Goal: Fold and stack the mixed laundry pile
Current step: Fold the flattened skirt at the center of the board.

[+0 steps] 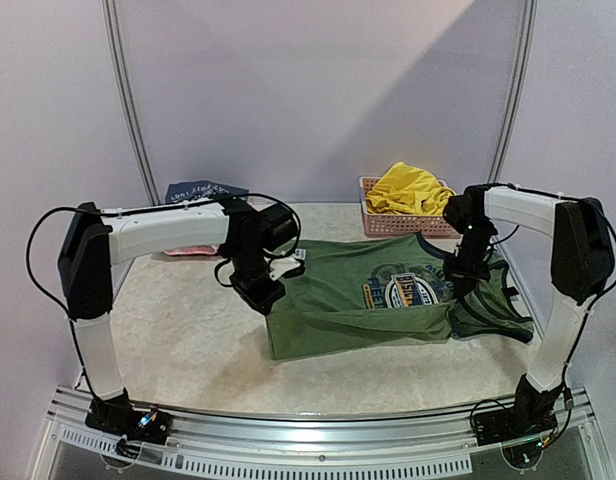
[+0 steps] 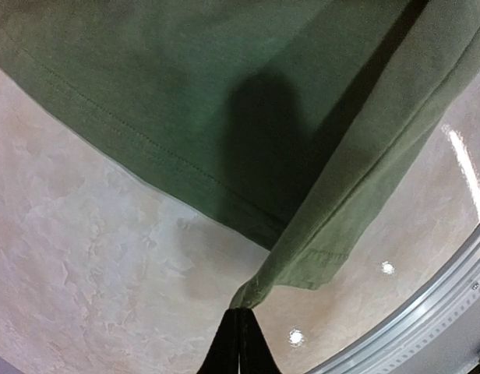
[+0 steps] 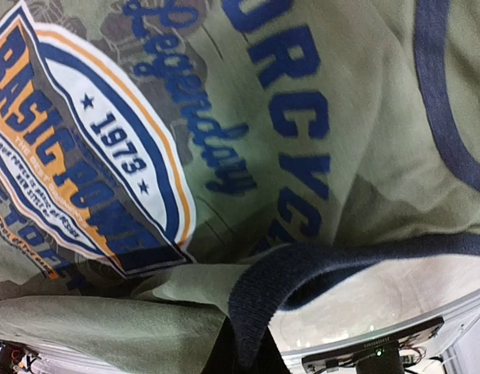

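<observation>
The olive-green sleeveless shirt [image 1: 338,295] lies across the table [image 1: 178,340], its blue-yellow round logo [image 1: 413,290] facing up and its near edge lifted into a fold. My left gripper [image 1: 263,293] is shut on the shirt's hem corner [image 2: 259,288], which bunches at the black fingertips [image 2: 240,335]. My right gripper [image 1: 458,275] is shut on the shirt's dark ribbed trim [image 3: 271,296], which drapes over its fingers right beside the logo [image 3: 84,148]. The bright yellow shorts [image 1: 408,188] sit heaped in the basket at the back.
The pink lattice basket [image 1: 370,222] stands at the back right, touching the shirt's far edge. A folded dark blue garment [image 1: 203,190] rests at the back left against the wall. A metal rail [image 1: 318,440] runs along the near table edge.
</observation>
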Controlling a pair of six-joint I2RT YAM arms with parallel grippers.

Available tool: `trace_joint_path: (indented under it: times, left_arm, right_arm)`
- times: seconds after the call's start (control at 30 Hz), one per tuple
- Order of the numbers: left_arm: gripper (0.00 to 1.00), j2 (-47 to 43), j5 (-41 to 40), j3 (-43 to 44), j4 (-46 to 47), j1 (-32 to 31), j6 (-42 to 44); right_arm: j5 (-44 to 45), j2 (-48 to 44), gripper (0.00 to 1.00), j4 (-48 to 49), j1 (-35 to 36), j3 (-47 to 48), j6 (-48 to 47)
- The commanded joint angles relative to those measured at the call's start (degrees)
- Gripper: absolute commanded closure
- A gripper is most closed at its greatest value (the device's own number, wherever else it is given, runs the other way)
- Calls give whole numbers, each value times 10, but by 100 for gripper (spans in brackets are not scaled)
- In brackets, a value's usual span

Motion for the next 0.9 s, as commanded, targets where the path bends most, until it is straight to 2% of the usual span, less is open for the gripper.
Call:
trace_joint_path:
  times: [0.0,0.37,0.47,0.53,0.57,0.63,0.7,0.8,0.87]
  left_arm:
    - [100,38,-7,37,-34,20,6]
    - [100,122,-17,103,-55,40,-58]
    - [98,149,-34,128,-66,42,-91]
    - [86,144,-49,133,-66,41,-108]
    - [78,132,-57,128,-60,41,-116]
    - [57,100,-64,108,-44,41,-129]
    - [43,64,-57,79,-29,41,-132]
    - [33,-9,-29,9,-1,38,-129]
    - [32,-58,5,-48,25,35,-125]
  right_arm:
    - [18,42,96,-11,4,41,-22]
    - [63,131,92,-20,-3,130,-30]
    - [59,151,83,-24,-4,155,-29]
    - [57,159,67,-30,-4,172,-29]
    - [58,160,62,-32,-4,180,-28]
    - [59,150,53,-30,-5,188,-26]
    - [44,135,47,-23,-12,184,-21]
    - [12,92,43,0,-29,146,-9]
    - [5,52,42,17,-38,111,0]
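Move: I hold the skirt's near edge, folded up and over. The laying spot for my left hand's corner is on the skirt about 4 cm ahead and 5 below; the white tag is some 14 cm ahead and 6 right of that hand, the folded stack 24 ahead and 16 left. My right hand's laying spot is about 6 cm ahead and 4 below; the round badge lies 3 cm ahead and 11 left, the pink basket 20 ahead and 7 left. With both hands still pinching the folded edge, I carry it forward and down onto the skirt: about 4 cm each way with my left hand, nearly 7 forward and 2.5 down with my right. Low over the cloth I open both grippers and let go; my left then lifts, easing back and to its left, having turned some 15 degrees counter-clockwise, while my right lifts slightly. ##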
